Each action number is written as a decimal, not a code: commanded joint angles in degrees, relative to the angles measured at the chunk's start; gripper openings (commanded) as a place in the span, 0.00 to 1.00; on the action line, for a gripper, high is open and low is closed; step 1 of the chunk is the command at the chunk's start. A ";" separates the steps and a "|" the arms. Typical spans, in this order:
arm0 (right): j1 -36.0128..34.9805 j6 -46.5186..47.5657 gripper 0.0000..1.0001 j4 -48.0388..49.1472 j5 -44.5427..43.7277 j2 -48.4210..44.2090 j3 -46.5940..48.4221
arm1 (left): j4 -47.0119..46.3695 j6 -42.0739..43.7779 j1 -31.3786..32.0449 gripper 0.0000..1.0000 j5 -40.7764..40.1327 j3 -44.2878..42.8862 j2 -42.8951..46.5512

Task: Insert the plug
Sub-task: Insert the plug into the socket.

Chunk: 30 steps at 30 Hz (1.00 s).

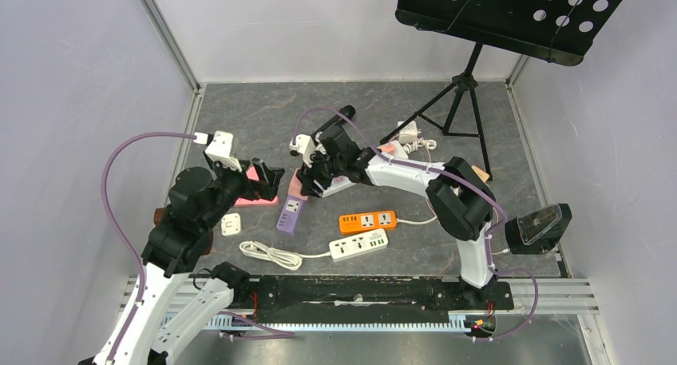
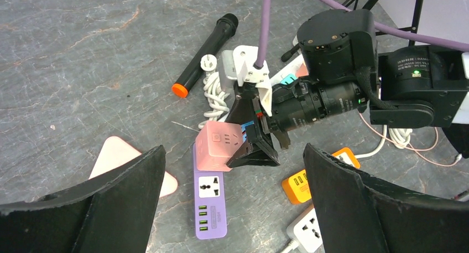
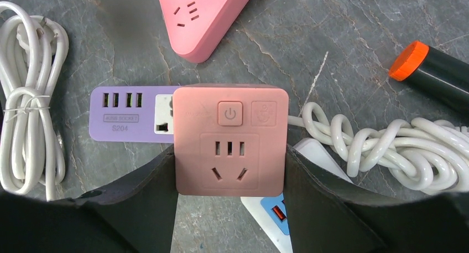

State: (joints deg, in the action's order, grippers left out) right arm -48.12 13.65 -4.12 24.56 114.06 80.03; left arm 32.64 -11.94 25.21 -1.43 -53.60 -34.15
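The plug is a pink cube adapter [image 3: 230, 148] with a power button and socket holes on its upper face. My right gripper [image 3: 230, 173] is shut on its two sides. In the left wrist view the cube [image 2: 219, 146] sits over the far end of a purple power strip [image 2: 209, 200], beside its universal socket. Whether its pins are in the strip is hidden. In the top view the right gripper [image 1: 315, 181] is over the purple strip [image 1: 290, 215]. My left gripper [image 2: 233, 153] hovers open just left of it, holding nothing.
A pink triangular socket block [image 1: 254, 188] lies under the left gripper. An orange strip [image 1: 367, 220] and a white strip [image 1: 359, 244] lie nearer the bases. A black microphone [image 2: 204, 56], a coiled white cable [image 3: 387, 148] and a music stand tripod [image 1: 459, 93] stand behind.
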 commanded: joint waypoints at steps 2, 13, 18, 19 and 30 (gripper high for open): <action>-0.07 2.22 0.00 -8.70 -1.00 4.43 3.70 | -1.91 0.73 -0.08 0.99 -0.48 -2.01 0.90; -2.74 5.31 0.00 -14.53 -10.70 9.60 8.61 | -1.62 0.76 -0.12 0.99 -1.64 -3.95 1.27; -3.68 5.55 0.00 -17.67 -15.62 12.52 11.08 | -1.54 0.94 -0.09 0.99 -1.80 -4.62 1.28; -3.88 5.38 0.00 -18.68 -16.84 13.17 12.18 | -1.44 0.97 -0.09 0.99 -1.84 -4.79 1.34; -4.09 1.25 0.06 -26.89 -23.32 20.41 21.43 | -0.87 1.36 -0.08 0.99 -2.04 -6.29 1.23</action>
State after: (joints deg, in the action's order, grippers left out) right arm -53.10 16.05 -17.72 10.48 126.32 101.95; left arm 32.86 -11.92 25.21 -2.92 -57.54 -33.19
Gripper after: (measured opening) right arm 0.621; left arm 0.990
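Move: The purple strip's far socket sits right beneath the pink cube plug held in the right hand, about 4 cm below the hand point. The pink triangle strip lies roughly 12 cm to this hand's left and 1 cm back; the white cable coil is about 8 cm ahead and 5 cm right, and the long white strip some 3 cm ahead and 15 cm right. From the left hand, that purple socket is roughly 7 cm ahead, 3 cm right and 25 cm below. Keep the pink cube pinched on top of the purple strip and push it about 4 cm left, adding some 3 cm forward as you go, nearly level, towards the pink triangle strip. Tip the right fingers some 10 degrees further downward on the way without changing the grip. Raise the empty, open left gripper about 3 cm. ##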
